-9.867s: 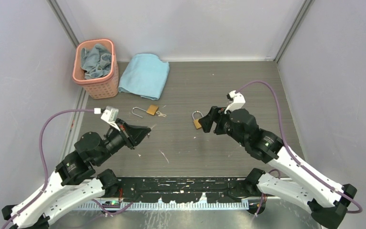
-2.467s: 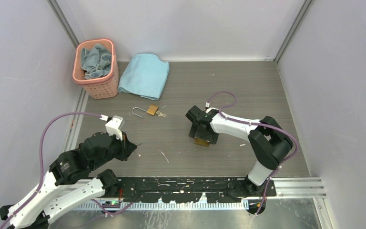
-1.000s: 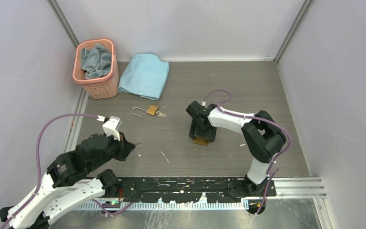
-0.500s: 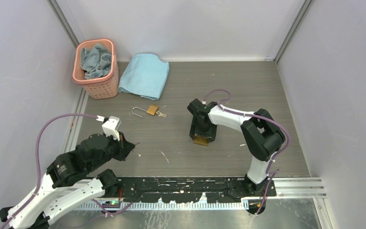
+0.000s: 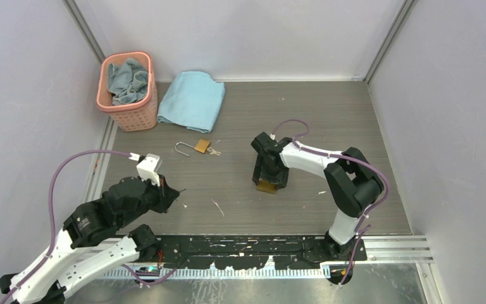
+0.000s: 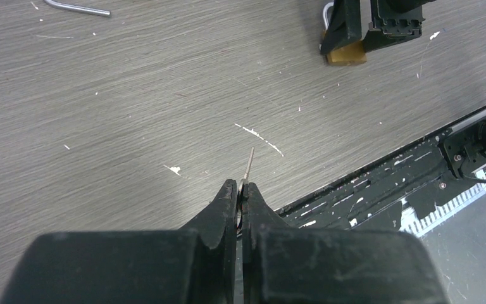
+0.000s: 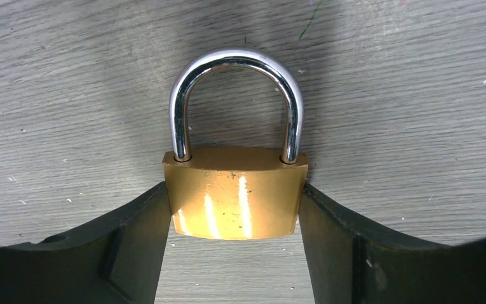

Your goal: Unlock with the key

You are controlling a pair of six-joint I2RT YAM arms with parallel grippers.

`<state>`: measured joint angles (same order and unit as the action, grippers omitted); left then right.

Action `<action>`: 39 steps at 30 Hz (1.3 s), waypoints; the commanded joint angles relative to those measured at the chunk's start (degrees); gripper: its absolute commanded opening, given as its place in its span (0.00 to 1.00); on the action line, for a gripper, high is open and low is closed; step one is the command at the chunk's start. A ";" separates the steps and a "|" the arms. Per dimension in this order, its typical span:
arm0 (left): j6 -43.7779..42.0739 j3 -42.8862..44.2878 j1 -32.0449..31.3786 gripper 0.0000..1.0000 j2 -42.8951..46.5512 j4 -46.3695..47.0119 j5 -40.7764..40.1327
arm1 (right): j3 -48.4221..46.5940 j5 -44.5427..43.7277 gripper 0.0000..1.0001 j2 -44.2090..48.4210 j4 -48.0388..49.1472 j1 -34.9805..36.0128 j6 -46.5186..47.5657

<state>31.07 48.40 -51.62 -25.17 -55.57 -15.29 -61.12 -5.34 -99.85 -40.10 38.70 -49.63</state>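
Note:
My right gripper [image 7: 235, 206] is shut on the brass body of a padlock [image 7: 235, 190] with a closed silver shackle, holding it on the table; it also shows in the top view [image 5: 267, 185] and in the left wrist view [image 6: 347, 56]. My left gripper [image 6: 240, 187] is shut on a thin silver key [image 6: 249, 163], whose blade sticks out past the fingertips above the table, well left of the held padlock. In the top view the left gripper [image 5: 176, 190] is at the lower left.
A second brass padlock [image 5: 201, 146] with an open shackle and keys lies at mid table. A pink basket [image 5: 126, 85] with cloths and a folded blue towel [image 5: 192, 100] sit at the back left. The black base rail [image 5: 240, 247] runs along the near edge.
Over ten seconds the right arm swung in and closed on the padlock, dragging it slightly nearer; the left arm pulled back. In the last second, almost nothing moved.

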 commanded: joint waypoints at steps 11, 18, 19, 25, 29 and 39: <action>1.75 1.19 0.03 0.00 -2.04 3.54 -2.88 | 5.12 -5.22 0.01 9.54 6.14 -0.64 -3.21; 1.27 2.77 0.02 0.00 -3.02 6.59 -4.98 | 9.08 -6.19 0.01 19.48 11.39 -1.47 -4.33; 0.85 2.50 0.02 0.00 -2.70 7.68 -5.24 | 10.05 -5.23 0.01 20.89 12.90 -2.05 -4.52; -0.06 0.47 0.02 0.00 -1.87 14.08 -6.15 | 11.36 -0.57 0.01 24.11 14.59 -6.30 -6.82; 1.08 0.01 0.01 0.00 -4.48 18.26 -4.32 | 8.50 -1.60 0.01 24.50 10.99 -6.49 -10.82; 2.31 -2.57 0.00 0.00 -12.70 35.02 4.84 | 7.80 2.75 0.01 30.53 15.89 -6.45 -25.66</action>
<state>32.77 45.80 -51.62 -35.55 -32.29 -14.94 -49.23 -4.67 -74.11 -30.85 32.03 -66.22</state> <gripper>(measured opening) 0.020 0.737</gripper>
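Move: The left hand holds the key; the closed padlock lies about 23 cm to its right, 9 cm ahead and 19 cm below. The right hand already has that closed padlock between its fingers, low over the table, with the left hand's key roughly 21 cm to its left, 7 cm back and 18 cm up. The open padlock lies some 21 cm left and 13 cm ahead of the right hand, the loose keys 17 cm left and 11 cm ahead. Keeping its grip on the sides of the closed padlock, the right hand lifts it about 8.5 cm, drifting slightly forward and right, while its fingers swing forward and left and the wrist turns clockwise, some 30 degrees in all, bringing the keyhole end round towards the key. The left hand, still pinching the key, goes right and forward, then also up, about 8 cm towards the padlock. ##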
